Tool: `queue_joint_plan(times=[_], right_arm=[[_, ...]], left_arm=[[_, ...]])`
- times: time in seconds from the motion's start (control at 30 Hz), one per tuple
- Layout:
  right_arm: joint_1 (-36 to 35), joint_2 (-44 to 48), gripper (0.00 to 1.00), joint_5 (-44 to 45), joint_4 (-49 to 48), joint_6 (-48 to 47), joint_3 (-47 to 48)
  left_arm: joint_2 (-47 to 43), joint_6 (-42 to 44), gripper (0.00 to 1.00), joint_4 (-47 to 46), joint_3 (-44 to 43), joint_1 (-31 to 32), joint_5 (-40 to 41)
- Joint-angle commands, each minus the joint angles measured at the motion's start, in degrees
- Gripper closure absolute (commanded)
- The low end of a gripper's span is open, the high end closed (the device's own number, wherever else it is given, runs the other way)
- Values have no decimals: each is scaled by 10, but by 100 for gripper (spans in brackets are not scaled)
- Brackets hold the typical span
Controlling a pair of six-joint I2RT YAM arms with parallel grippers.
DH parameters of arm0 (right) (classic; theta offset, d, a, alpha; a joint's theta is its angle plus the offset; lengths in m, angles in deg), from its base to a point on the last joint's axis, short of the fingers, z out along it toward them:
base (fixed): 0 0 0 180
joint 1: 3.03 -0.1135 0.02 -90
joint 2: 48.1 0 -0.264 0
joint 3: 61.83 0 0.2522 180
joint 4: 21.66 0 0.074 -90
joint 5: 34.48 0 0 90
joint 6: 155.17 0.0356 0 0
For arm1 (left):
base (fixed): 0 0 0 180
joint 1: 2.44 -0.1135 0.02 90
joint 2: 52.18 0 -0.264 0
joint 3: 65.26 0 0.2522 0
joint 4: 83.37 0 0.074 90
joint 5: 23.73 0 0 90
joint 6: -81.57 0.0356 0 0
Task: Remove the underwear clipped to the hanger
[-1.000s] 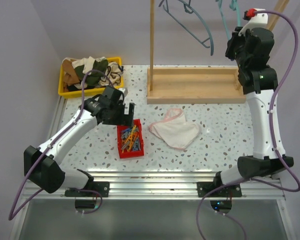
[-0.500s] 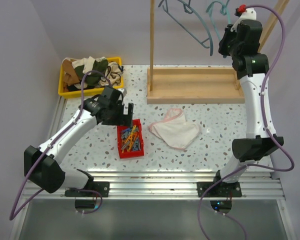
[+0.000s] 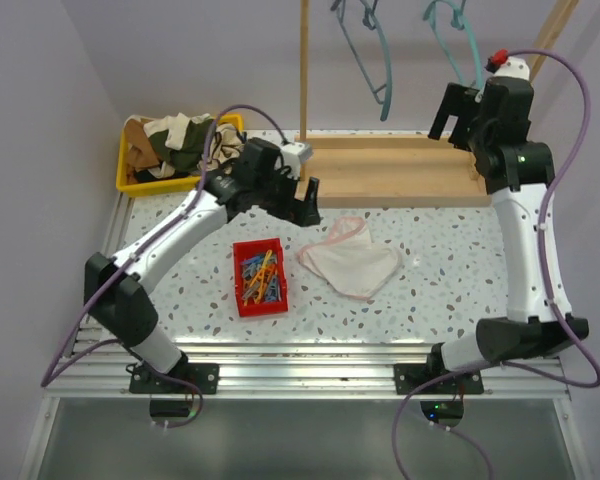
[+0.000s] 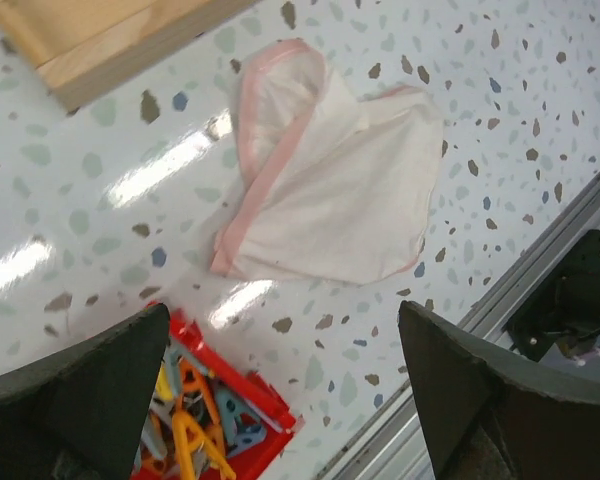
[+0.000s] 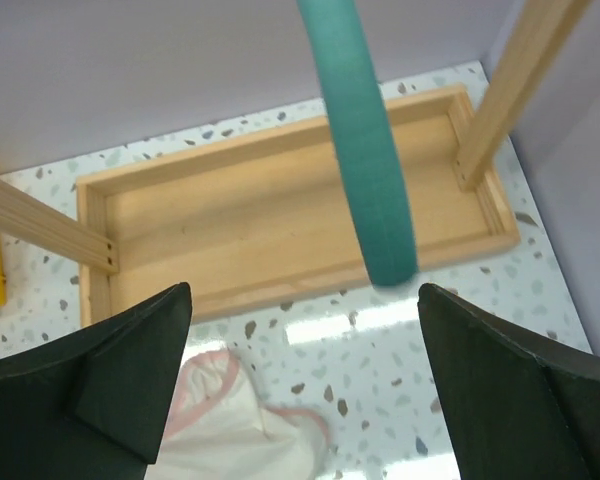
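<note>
One pair of underwear [image 3: 348, 258], white with pink edging, lies flat on the speckled table in front of the wooden rack base [image 3: 390, 170]. It shows in the left wrist view as underwear [image 4: 330, 200] and in the right wrist view as underwear [image 5: 240, 430]. My left gripper [image 3: 306, 203] hovers open just left of it, with nothing between its jaws [image 4: 283, 310]. My right gripper [image 3: 452, 125] is raised over the rack base, open and empty [image 5: 302, 290], with the tip of a teal hanger [image 5: 365, 150] dangling just beyond it. Two teal hangers [image 3: 365, 50] hang at the top with no fabric on their visible parts.
A red bin of coloured clips [image 3: 258, 277] sits left of the underwear, also visible as the red bin [image 4: 220, 420]. A yellow bin of clothes [image 3: 180, 145] stands at the back left. The rack's upright post [image 3: 303, 70] rises beside my left gripper.
My left arm swung from over the red bin a short way up and back toward the rack's upright post. My right gripper opened and drew back from the right hanger, which now hangs free.
</note>
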Motion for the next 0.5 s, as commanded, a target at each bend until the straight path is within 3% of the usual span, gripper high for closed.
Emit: queue_joint_plan(times=[0.0,0.13,0.47], right_arm=[[3,111,1,75,6,47,-86],[2,207,1,76,9,72,-192],[1,328,1,19,62,95,-361]], left_arm=[[78,60,0,-32,-61,88,-4],[214,93,0,5,-139,146,72],[317,163,0,-108,-116,222,223]])
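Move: The white underwear lies on the table about 11 cm to the left gripper's right, 2 cm back and some 21 cm below; the red clothespin bin sits 8 cm to this gripper's left and 6 cm back, and the wooden stand tray 17 cm ahead and 20 cm right, both roughly 20 cm down. From the right hand the near end of the just-hung hanger is some 6 cm ahead, 1 cm right and 3 cm up; the underwear is about 14 cm back, 19 cm left, 39 cm down. Swing the left gripper right about 13 cm until it is over the white underwear, bending the path into a descent of some 17 cm towards the cloth; keep the fingers wide open and tilt them to point more steeply down, turning clockwise. Meanwhile draw the open, empty right gripper back from the hanger and then lower it a little. ##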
